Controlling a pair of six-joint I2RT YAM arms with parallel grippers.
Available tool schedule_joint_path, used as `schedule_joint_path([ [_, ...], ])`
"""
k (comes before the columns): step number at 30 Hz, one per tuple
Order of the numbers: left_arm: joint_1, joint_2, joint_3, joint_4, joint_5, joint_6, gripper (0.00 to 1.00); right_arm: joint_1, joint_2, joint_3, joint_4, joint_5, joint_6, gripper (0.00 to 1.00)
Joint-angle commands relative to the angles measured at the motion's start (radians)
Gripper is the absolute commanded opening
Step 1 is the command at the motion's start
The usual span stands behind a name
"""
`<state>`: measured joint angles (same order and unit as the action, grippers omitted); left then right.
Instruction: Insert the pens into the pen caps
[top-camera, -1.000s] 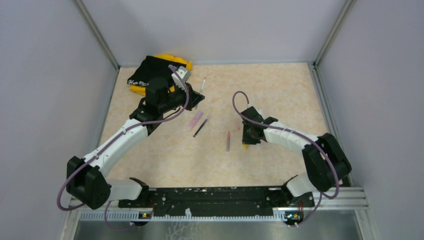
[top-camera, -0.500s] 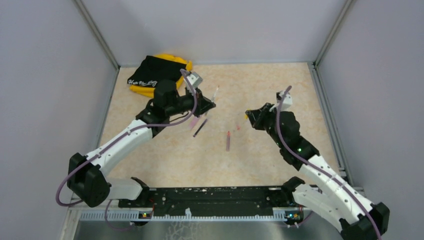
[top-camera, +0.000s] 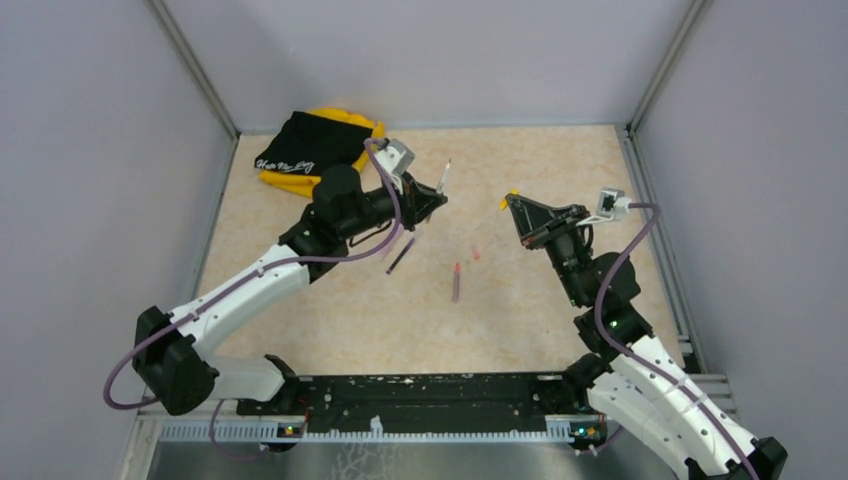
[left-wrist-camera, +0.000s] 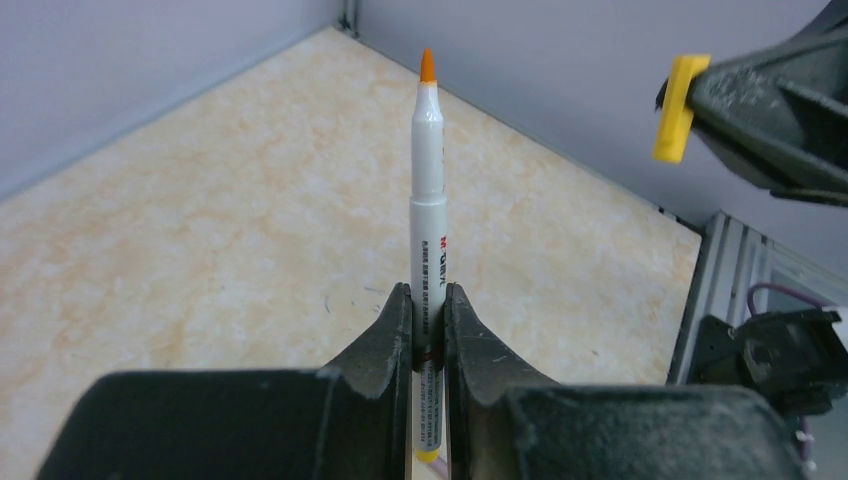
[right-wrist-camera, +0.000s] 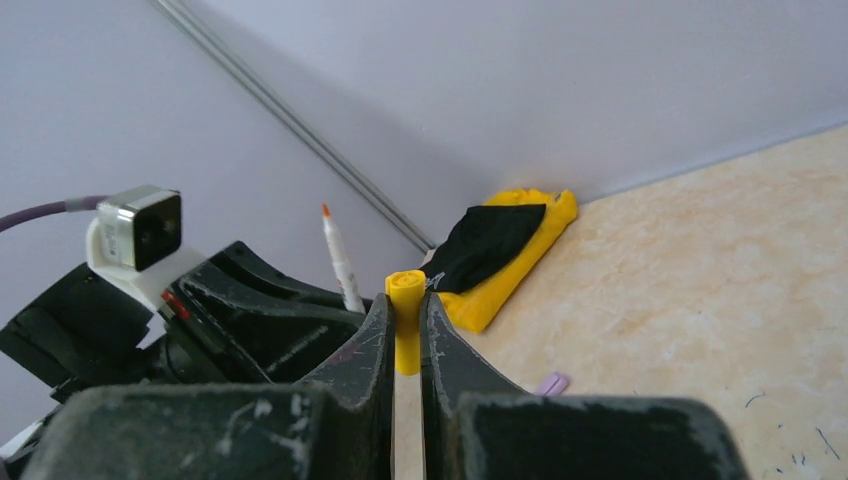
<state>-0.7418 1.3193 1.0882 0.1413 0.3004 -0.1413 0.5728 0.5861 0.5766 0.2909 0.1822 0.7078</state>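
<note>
My left gripper (left-wrist-camera: 428, 295) is shut on the white pen (left-wrist-camera: 430, 170), which points its orange tip up and away. In the top view this gripper (top-camera: 437, 200) hangs above the table's back middle. My right gripper (right-wrist-camera: 405, 303) is shut on the orange-yellow pen cap (right-wrist-camera: 405, 288), raised in the air facing the left one, a short gap apart (top-camera: 515, 205). That cap (left-wrist-camera: 678, 108) shows at the upper right of the left wrist view. On the table lie the black pen (top-camera: 400, 256), the pinkish-red pen (top-camera: 456, 282), a tiny pink cap (top-camera: 476, 254) and a lilac cap (right-wrist-camera: 551, 383).
A black cloth (top-camera: 310, 145) lies over a yellow thing (right-wrist-camera: 510, 275) in the back left corner. Grey walls close in the table on three sides. The left arm's purple cable (top-camera: 385, 215) loops over the spot near the black pen.
The right arm has risen off the table with the yellow cap and turned to face left. The left gripper has moved right with the white pen, so the two now face each other.
</note>
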Motion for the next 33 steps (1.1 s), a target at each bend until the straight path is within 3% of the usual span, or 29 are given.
schedule_joint_path([
  [1,0.056,-0.073,-0.011,0.169,-0.031,-0.051,0.0,-0.007,0.012,0.051,0.071,-0.007,-0.011,0.0],
  [4,0.085,-0.068,0.003,0.185,0.035,-0.058,0.05,-0.007,0.012,0.045,0.088,-0.009,-0.008,0.0],
  [6,0.102,-0.054,0.012,0.191,0.096,-0.063,0.0,-0.007,0.015,0.047,0.1,-0.017,-0.009,0.0],
  [13,0.101,-0.017,0.001,0.193,0.296,-0.02,0.0,-0.007,0.024,0.063,0.182,-0.138,-0.075,0.0],
  [21,-0.004,-0.026,-0.039,0.162,0.312,0.063,0.0,-0.008,0.042,0.095,0.264,-0.217,-0.141,0.0],
  [33,-0.034,0.01,-0.007,0.114,0.403,0.093,0.0,-0.008,0.118,0.132,0.399,-0.286,-0.133,0.0],
])
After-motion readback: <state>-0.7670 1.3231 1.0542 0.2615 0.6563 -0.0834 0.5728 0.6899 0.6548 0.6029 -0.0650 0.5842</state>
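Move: The yellow cap in the right gripper is about 12 cm right of the left hand, 5 cm back and 5 cm above it. The uncapped white pen, upright in the left fingers, lies roughly 12 cm left of the right hand, 5 cm ahead and 3 cm below. On the table some 29 cm below the left hand, the pink pen is 4 cm right and 2 cm back, the small pink cap 8 cm right and 7 cm ahead. The white pen, still pinched in the left fingers, first goes up about 5 cm and slightly forward-left, then swings back and right while sinking, the wrist turning some 20 degrees clockwise, bringing its orange tip towards the yellow cap. The right hand keeps hold of that cap and, after a pause, raises it about 8 cm, drifting left and back as its fingertips tilt up some 20 degrees. ##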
